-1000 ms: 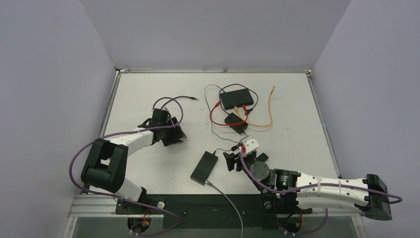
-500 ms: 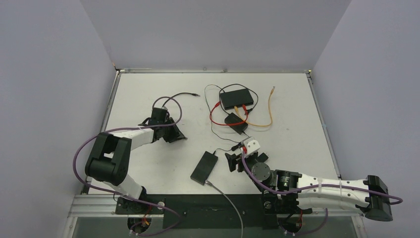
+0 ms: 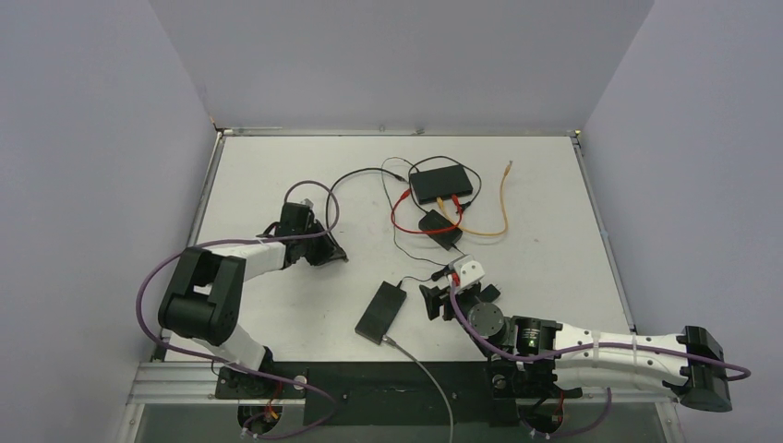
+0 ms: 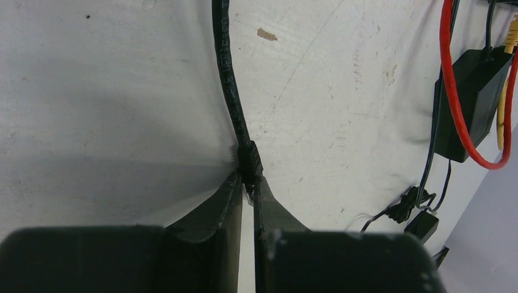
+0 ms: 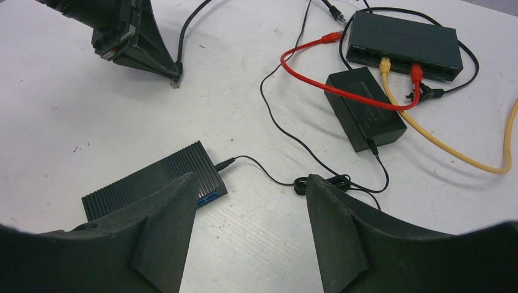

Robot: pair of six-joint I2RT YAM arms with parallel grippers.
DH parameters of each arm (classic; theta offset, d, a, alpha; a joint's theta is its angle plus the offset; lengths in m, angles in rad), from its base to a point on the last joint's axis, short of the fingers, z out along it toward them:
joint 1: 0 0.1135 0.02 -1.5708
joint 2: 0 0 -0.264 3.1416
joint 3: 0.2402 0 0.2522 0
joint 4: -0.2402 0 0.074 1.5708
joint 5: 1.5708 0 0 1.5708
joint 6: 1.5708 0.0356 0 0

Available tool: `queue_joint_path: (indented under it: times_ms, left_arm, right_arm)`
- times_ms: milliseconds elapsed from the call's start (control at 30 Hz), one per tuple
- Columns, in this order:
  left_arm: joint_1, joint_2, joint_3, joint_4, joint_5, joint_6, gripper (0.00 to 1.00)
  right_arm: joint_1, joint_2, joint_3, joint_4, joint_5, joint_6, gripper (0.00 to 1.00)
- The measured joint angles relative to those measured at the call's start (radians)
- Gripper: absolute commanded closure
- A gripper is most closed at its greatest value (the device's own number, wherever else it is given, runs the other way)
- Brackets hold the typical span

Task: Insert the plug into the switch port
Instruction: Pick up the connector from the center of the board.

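My left gripper (image 3: 336, 255) rests low on the table left of centre, shut on the plug (image 4: 249, 163) of a black cable (image 3: 343, 177). The plug's ribbed boot sticks out just past the fingertips (image 4: 231, 189); its clear tip is pinched between them. The cable arcs back and right toward the black switch (image 3: 440, 183), whose row of ports (image 5: 400, 61) holds a yellow and a red plug. My right gripper (image 5: 250, 183) stands open and empty at front centre, over bare table beside a ribbed black box (image 3: 381, 311) with blue ports.
A black power brick (image 3: 439, 229) lies in front of the switch among red (image 3: 399, 214), orange (image 3: 503, 208) and thin black leads (image 5: 287, 137). A grey cable (image 3: 427, 374) runs from the ribbed box off the near edge. Walls enclose the table on three sides.
My left gripper has shut on the black cable's plug and stayed in nearly the same place. The cable's free end slid right, toward the switch. The right arm has barely moved.
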Motion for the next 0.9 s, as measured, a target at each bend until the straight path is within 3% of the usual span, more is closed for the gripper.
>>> queue_joint_path:
  times_ms: [367, 900]
  left_arm:
    - [0.005, -0.21, -0.153, -0.036, -0.008, 0.012, 1.0]
    - [0.006, -0.657, -0.125, -0.326, 0.029, 0.16, 1.0]
  right_arm:
    - [-0.004, 0.058, 0.012, -0.003, -0.006, -0.003, 0.39]
    - [-0.02, 0.163, 0.108, 0.002, -0.117, -0.072, 0.38]
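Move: The left hand already pinches the black cable's plug just above the table. The ribbed black box lies about 15 cm back and 10 cm to its right, at roughly the same height; the grey plug in its near end is some 22 cm back and 13 cm right of that hand. From the open right hand, the box is about level fore-and-aft, 12 cm left and 14 cm below; the cord coil is 11 cm ahead, 5 cm right and 15 cm below. Back first, almost level for about 4 cm, then steeply up while still drawing back, the left hand carries the pinched black plug off the table, ending some 10 cm higher. Its fingertips tip up about 15 degrees and the wrist turns slightly clockwise. The right hand, fingers still open, eases about 3 cm left towards the ribbed box, rolling a little. ##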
